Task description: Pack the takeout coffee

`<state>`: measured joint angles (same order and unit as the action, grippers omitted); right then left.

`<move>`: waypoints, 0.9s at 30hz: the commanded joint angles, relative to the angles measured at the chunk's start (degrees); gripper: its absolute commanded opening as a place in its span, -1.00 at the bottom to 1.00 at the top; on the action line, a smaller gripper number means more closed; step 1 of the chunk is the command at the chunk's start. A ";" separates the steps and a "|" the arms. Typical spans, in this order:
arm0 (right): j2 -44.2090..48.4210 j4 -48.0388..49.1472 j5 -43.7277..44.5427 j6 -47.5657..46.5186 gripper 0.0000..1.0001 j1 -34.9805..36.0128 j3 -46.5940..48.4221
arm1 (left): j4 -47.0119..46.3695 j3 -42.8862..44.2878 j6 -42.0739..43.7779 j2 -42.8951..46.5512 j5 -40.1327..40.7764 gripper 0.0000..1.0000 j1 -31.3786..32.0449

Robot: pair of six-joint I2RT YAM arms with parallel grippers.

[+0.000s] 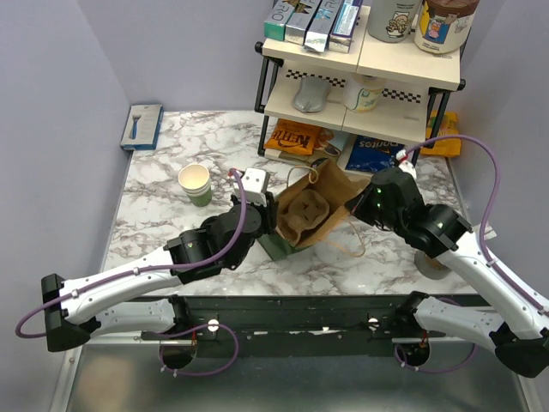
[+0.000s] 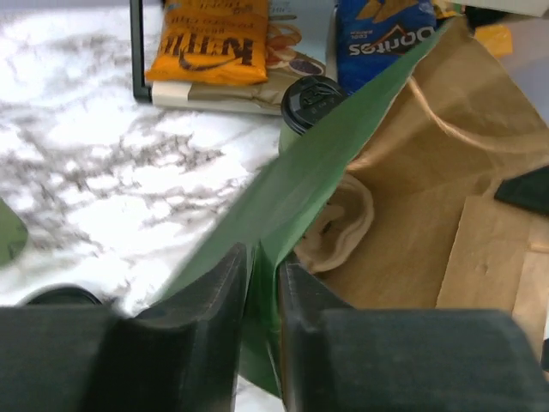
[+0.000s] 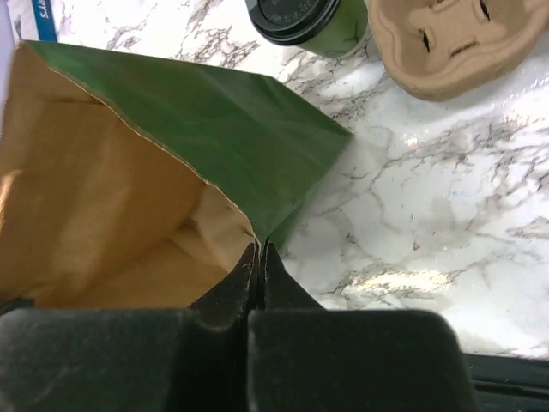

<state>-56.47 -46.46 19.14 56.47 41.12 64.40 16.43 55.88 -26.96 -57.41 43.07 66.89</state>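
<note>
A paper bag (image 1: 339, 184), green outside and brown inside, is held up open over the marble table with a pulp carrier (image 1: 307, 210) in it. My left gripper (image 1: 273, 213) straddles the bag's left wall (image 2: 309, 180), its jaws slightly parted with the green paper loose between them. My right gripper (image 3: 260, 247) is shut on the bag's rim (image 3: 214, 129) at the right. A green takeout cup with a black lid (image 2: 313, 101) stands just beyond the bag (image 3: 304, 21). An open green cup (image 1: 196, 183), cream inside, stands to the left.
A second pulp carrier (image 3: 446, 39) lies on the table beside the lidded cup. A shelf rack (image 1: 360, 69) stands at the back, with snack packs (image 1: 296, 137) under it. A blue box (image 1: 141, 124) lies at the far left.
</note>
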 commanded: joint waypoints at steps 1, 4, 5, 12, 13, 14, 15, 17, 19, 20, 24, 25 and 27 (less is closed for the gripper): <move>0.48 3.56 1.51 -5.56 -0.99 -0.43 0.02 | -4.91 -0.77 6.46 3.35 -12.36 0.39 0.61; 0.39 8.73 -1.36 -17.32 -0.99 -0.43 0.64 | -4.39 -1.12 8.32 5.90 -21.93 0.98 0.69; 0.57 11.19 -2.69 -21.01 -0.99 -0.43 0.81 | -4.04 -1.12 8.15 7.38 -23.11 0.98 0.61; 2.50 16.75 -12.63 -45.28 -0.99 -0.43 0.55 | 0.17 0.89 5.87 13.81 -20.14 0.98 0.61; 2.50 17.01 -12.81 -46.35 -0.99 -0.43 0.72 | 1.06 1.68 5.95 14.16 -19.52 0.98 0.61; 2.59 18.32 -14.20 -48.27 -0.99 -0.43 0.46 | 2.20 3.34 6.04 14.43 -18.82 0.98 0.69; 2.68 19.11 -14.91 -48.99 -0.99 -0.43 0.29 | 4.12 4.14 5.96 14.60 -18.38 0.98 0.69; 2.68 21.57 -16.58 -49.96 -0.99 -0.52 -0.06 | 5.02 5.03 6.30 14.60 -19.07 0.98 0.61; 2.33 22.46 -18.51 -51.28 -0.99 -0.43 0.11 | 4.41 4.95 7.53 14.34 -21.27 0.98 0.61; 2.07 23.16 -18.69 -51.37 -0.99 -0.43 0.28 | 3.88 4.68 7.45 14.34 -21.53 0.98 0.61; -0.48 19.93 -18.34 -50.85 -0.99 -0.52 3.88 | 3.52 6.16 4.30 13.03 -17.85 0.98 0.61; -1.27 18.61 -18.26 -49.54 -0.99 -0.43 6.33 | 4.05 6.87 3.41 12.41 -16.54 0.98 0.61; -3.73 14.57 -18.34 -48.21 -0.99 -0.43 8.89 | 6.67 9.58 1.39 10.05 -16.00 0.98 0.61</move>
<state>-57.17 -27.68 2.61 7.68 41.12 67.46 19.53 60.80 -22.11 -44.27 24.03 67.24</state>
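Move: The paper bag, with a cup carrier inside, is between the hands: its middle lies about 7 cm right of the left gripper and 10 cm below, and from the right gripper, already shut on its rim, some 12 cm left, 2 cm back and 8 cm below. The lidded coffee cup stands about 14 cm ahead and 4 cm left of the right gripper, the spare carrier 10 cm ahead and 11 cm right, both on the table. Spread the left fingers wide to let go of the bag's left rim, and draw that gripper up about 9 cm and back some 6 cm, clear of the bag, swinging it clockwise. Keep the right fingers pinched on the other rim and raise them about 7 cm, easing left over the bag while the wrist turns counter-clockwise some 35 degrees and tips its fingers up. ##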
